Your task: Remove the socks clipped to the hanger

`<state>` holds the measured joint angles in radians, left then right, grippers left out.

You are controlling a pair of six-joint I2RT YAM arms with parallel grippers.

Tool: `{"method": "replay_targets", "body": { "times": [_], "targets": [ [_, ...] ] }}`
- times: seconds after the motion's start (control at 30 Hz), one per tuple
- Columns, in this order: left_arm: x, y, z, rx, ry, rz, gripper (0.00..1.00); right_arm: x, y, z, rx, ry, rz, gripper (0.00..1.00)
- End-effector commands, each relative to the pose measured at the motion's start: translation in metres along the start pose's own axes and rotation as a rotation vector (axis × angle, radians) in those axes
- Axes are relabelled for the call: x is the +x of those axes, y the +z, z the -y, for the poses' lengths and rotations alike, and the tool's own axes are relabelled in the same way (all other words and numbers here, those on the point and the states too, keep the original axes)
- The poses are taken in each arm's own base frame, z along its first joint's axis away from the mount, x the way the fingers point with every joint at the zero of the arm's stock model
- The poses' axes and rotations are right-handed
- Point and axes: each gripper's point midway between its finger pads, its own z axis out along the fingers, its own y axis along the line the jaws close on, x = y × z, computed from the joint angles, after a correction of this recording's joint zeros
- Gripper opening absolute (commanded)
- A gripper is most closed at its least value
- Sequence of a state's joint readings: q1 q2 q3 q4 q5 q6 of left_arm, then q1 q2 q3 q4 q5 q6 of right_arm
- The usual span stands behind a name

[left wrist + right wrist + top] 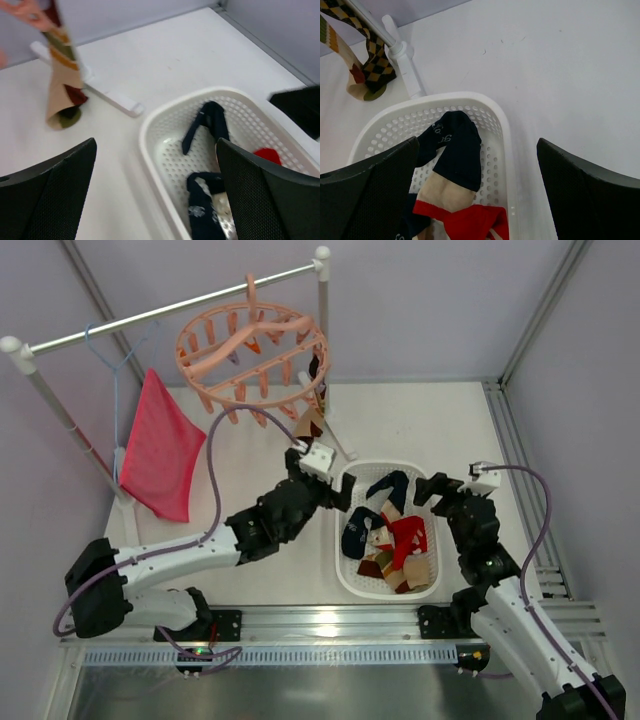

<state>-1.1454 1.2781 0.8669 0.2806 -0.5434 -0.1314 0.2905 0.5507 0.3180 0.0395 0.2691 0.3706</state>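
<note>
The salmon-pink ring hanger (250, 350) hangs by its hook from the rail. A brown-tan sock (308, 426) and a dark one (316, 368) still dangle from its right-side pegs. The striped sock (62, 75) shows in the left wrist view. The diamond-patterned sock (375, 62) and the striped one (340, 52) show in the right wrist view. My left gripper (340, 496) (156, 150) is open and empty over the left rim of the white basket (385, 465). My right gripper (436, 490) (477, 142) is open and empty over the basket's far right corner. Navy (358, 530), red (408, 536) and patterned socks lie in the basket.
A pink-red cloth (160, 445) hangs on a thin light-blue wire hanger (105, 350) at the left of the rail (170, 305). The rack's right post (402, 52) and white foot (112, 97) stand just beyond the basket. Enclosure walls close the back and right.
</note>
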Motion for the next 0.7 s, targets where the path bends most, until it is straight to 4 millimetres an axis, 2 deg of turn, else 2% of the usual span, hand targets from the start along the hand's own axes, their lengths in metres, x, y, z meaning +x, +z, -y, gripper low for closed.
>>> {"method": "replay_targets", "body": {
  "times": [0.0, 0.07, 0.1, 0.2, 0.23, 0.3, 0.33, 0.4, 0.47, 0.53, 0.57, 0.6, 0.63, 0.67],
  "targets": [
    [-0.013, 0.009, -0.051, -0.109, -0.147, 0.057, 1.00, -0.011, 0.006, -0.017, -0.074, 0.060, 0.045, 1.00],
    [-0.020, 0.017, -0.066, -0.162, -0.145, 0.085, 1.00, -0.010, 0.008, -0.024, -0.115, 0.085, 0.046, 1.00],
    [-0.011, 0.025, -0.067, -0.179, -0.124, 0.062, 1.00, -0.009, 0.008, -0.026, -0.124, 0.091, 0.042, 1.00],
    [-0.012, 0.045, -0.078, -0.241, -0.093, 0.062, 1.00, -0.006, 0.011, -0.031, -0.145, 0.099, 0.024, 1.00],
    [0.004, 0.057, -0.078, -0.252, -0.066, 0.028, 1.00, -0.005, 0.011, -0.031, -0.145, 0.101, 0.020, 1.00],
    [0.005, 0.072, -0.080, -0.281, -0.060, 0.037, 1.00, -0.006, 0.011, -0.032, -0.150, 0.101, 0.023, 1.00],
    [0.022, 0.084, -0.081, -0.297, -0.035, 0.010, 1.00, -0.005, 0.011, -0.031, -0.148, 0.097, 0.022, 1.00],
    [0.018, 0.095, -0.086, -0.345, -0.045, 0.056, 1.00, -0.006, 0.010, -0.030, -0.146, 0.091, 0.027, 1.00],
    [0.036, 0.109, -0.091, -0.394, -0.020, 0.045, 1.00, -0.007, 0.009, -0.031, -0.150, 0.087, 0.030, 1.00],
    [0.038, 0.118, -0.100, -0.465, -0.019, 0.083, 1.00, -0.008, 0.009, -0.033, -0.163, 0.086, 0.033, 1.00],
    [0.051, 0.129, -0.100, -0.484, 0.004, 0.072, 1.00, -0.009, 0.009, -0.034, -0.169, 0.087, 0.037, 1.00],
    [0.052, 0.134, -0.102, -0.506, 0.046, 0.073, 1.00, -0.010, 0.010, -0.035, -0.175, 0.087, 0.039, 1.00],
    [0.040, 0.141, -0.105, -0.532, 0.044, 0.112, 1.00, -0.009, 0.010, -0.037, -0.187, 0.086, 0.037, 1.00],
    [0.060, 0.151, -0.106, -0.544, 0.082, 0.083, 1.00, -0.009, 0.011, -0.038, -0.191, 0.085, 0.039, 1.00]
  ]
}}
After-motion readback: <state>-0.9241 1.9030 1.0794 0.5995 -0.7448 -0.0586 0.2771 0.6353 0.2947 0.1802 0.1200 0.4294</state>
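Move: Ahead of the open left hand by about 26 cm, some 3 cm to its left and 10 cm lower, the striped sock hangs from the hanger. The checkered sock hangs about 3 cm beyond it and 3 cm to its right. The rack foot lies 22 cm ahead of the left hand, 5 cm right and 24 cm down; the basket's middle is level with that hand, 17 cm right, 20 cm down. From the right hand the striped sock is roughly 25 cm ahead, 31 cm left, 6 cm lower. Swinging away from the basket, the empty left hand reaches forward about 15 cm towards the hanging striped sock, first bowing out to the left and coming back, then sinking some 11 cm to the sock's height. It turns about 25 degrees counter-clockwise to face the sock, left side lifting slightly, fingers staying wide open. The right hand shifts about 3 cm left over the basket, still open. ##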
